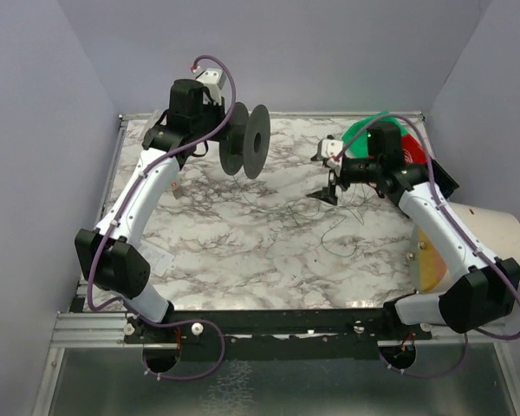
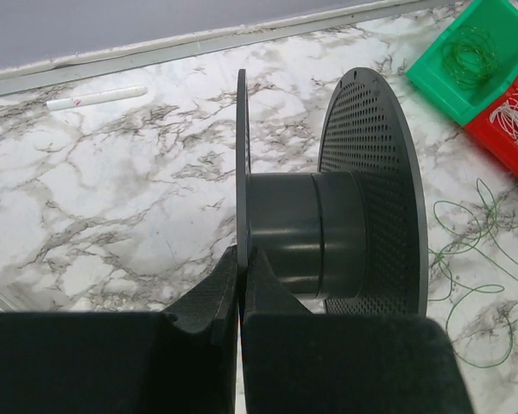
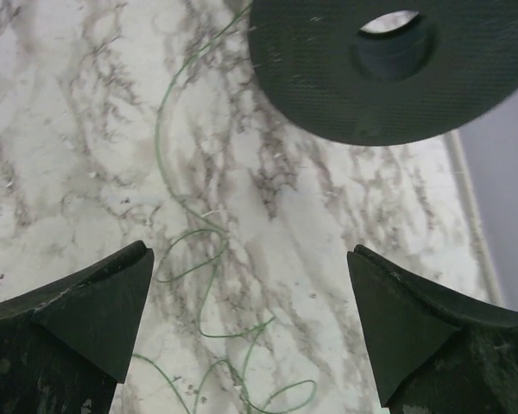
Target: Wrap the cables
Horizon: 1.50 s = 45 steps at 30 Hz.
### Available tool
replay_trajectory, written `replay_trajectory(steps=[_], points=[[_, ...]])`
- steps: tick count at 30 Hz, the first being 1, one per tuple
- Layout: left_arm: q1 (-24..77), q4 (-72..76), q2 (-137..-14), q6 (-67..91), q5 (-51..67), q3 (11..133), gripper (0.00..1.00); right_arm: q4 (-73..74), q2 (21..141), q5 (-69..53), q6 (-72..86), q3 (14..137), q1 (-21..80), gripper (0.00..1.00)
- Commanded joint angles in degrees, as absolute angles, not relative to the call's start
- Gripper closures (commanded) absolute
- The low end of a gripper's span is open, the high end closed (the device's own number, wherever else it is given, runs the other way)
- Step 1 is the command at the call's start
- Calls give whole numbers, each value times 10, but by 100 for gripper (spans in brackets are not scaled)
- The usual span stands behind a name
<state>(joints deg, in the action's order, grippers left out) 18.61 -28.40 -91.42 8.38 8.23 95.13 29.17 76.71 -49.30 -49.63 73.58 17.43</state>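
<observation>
A black round spool (image 1: 247, 143) is held off the marble table (image 1: 243, 251) at the back, its axis level. My left gripper (image 1: 224, 130) is shut on the edge of its thin near flange (image 2: 241, 147), a finger on either side; the hub (image 2: 302, 233) and the perforated far flange lie beyond. A hair-thin green cable (image 3: 224, 334) lies in loose curls on the marble right of centre (image 1: 323, 240), also at the right of the left wrist view (image 2: 483, 226). My right gripper (image 1: 329, 189) hangs well above those curls, open wide (image 3: 249, 253), with nothing between its fingers.
A green bin (image 2: 466, 60) with a coiled green wire and a red bin (image 2: 514, 116) with whitish coils stand at the back right corner. A white pen (image 2: 95, 97) lies near the back edge. A white bucket (image 1: 494, 234) sits beside the right arm.
</observation>
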Motion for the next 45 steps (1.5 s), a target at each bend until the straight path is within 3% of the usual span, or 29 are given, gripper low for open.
replay_trajectory(steps=[1, 8, 18, 20, 22, 23, 24, 25, 27, 31, 35, 41, 45], points=[[188, -230, -876, 119, 60, 950, 100, 262, 790, -496, -555, 665, 228, 0], [176, -215, -873, 131, 105, 955, 100, 111, 863, -447, -496, 609, 293, 0], [153, -195, -877, 162, 182, 947, 100, 40, 965, -466, -472, 600, 324, 0], [147, -191, -874, 168, 201, 945, 100, 25, 992, -459, -458, 609, 324, 8], [141, -189, -871, 172, 223, 946, 100, -12, 1013, -434, -425, 612, 324, 24], [139, -187, -869, 175, 232, 946, 100, -33, 1022, -419, -403, 612, 324, 41], [137, -187, -867, 176, 244, 946, 100, -46, 1029, -398, -381, 616, 324, 68], [136, -187, -864, 177, 252, 946, 100, -65, 1034, -366, -352, 621, 324, 83], [135, -187, -858, 177, 263, 941, 100, -96, 1035, -291, -297, 622, 321, 90], [135, -213, -849, 147, 275, 936, 100, -170, 1007, -171, -213, 601, 297, 99], [134, -247, -838, 99, 304, 923, 100, -150, 982, -120, -137, 627, 250, 100], [135, -268, -825, 47, 378, 887, 100, -12, 991, -302, -84, 738, 149, 99], [150, -272, -825, 13, 293, 865, 100, 177, 1023, -427, -121, 877, 138, 99]])
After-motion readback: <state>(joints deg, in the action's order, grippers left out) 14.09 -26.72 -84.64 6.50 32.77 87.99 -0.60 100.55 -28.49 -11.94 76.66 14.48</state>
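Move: The stretch of green cable I'm after lies about 10 cm to the left of my open right hand, level with it fore and aft, and some 20 cm below. The reel is about 13 cm ahead and 19 cm left of that hand; the cable's loose loops are about 5 cm back and 5 cm right, near table height; the green tray is some 23 cm ahead and 13 cm right. From my left hand, which pinches the reel's rim, that stretch is about 12 cm back, 16 cm right and 23 cm down. I sink my open right hand about 20 cm, easing left, and shut its fingers on the green cable. Then I carry it forward some 15 cm, right about 12 cm and up again, drawing the cable out past the reel's right side while the wrist swings clockwise. My left hand keeps the rim pinched, lifts the reel about 4 cm, then draws it back about 5 cm, sinking and turning clockwise. ##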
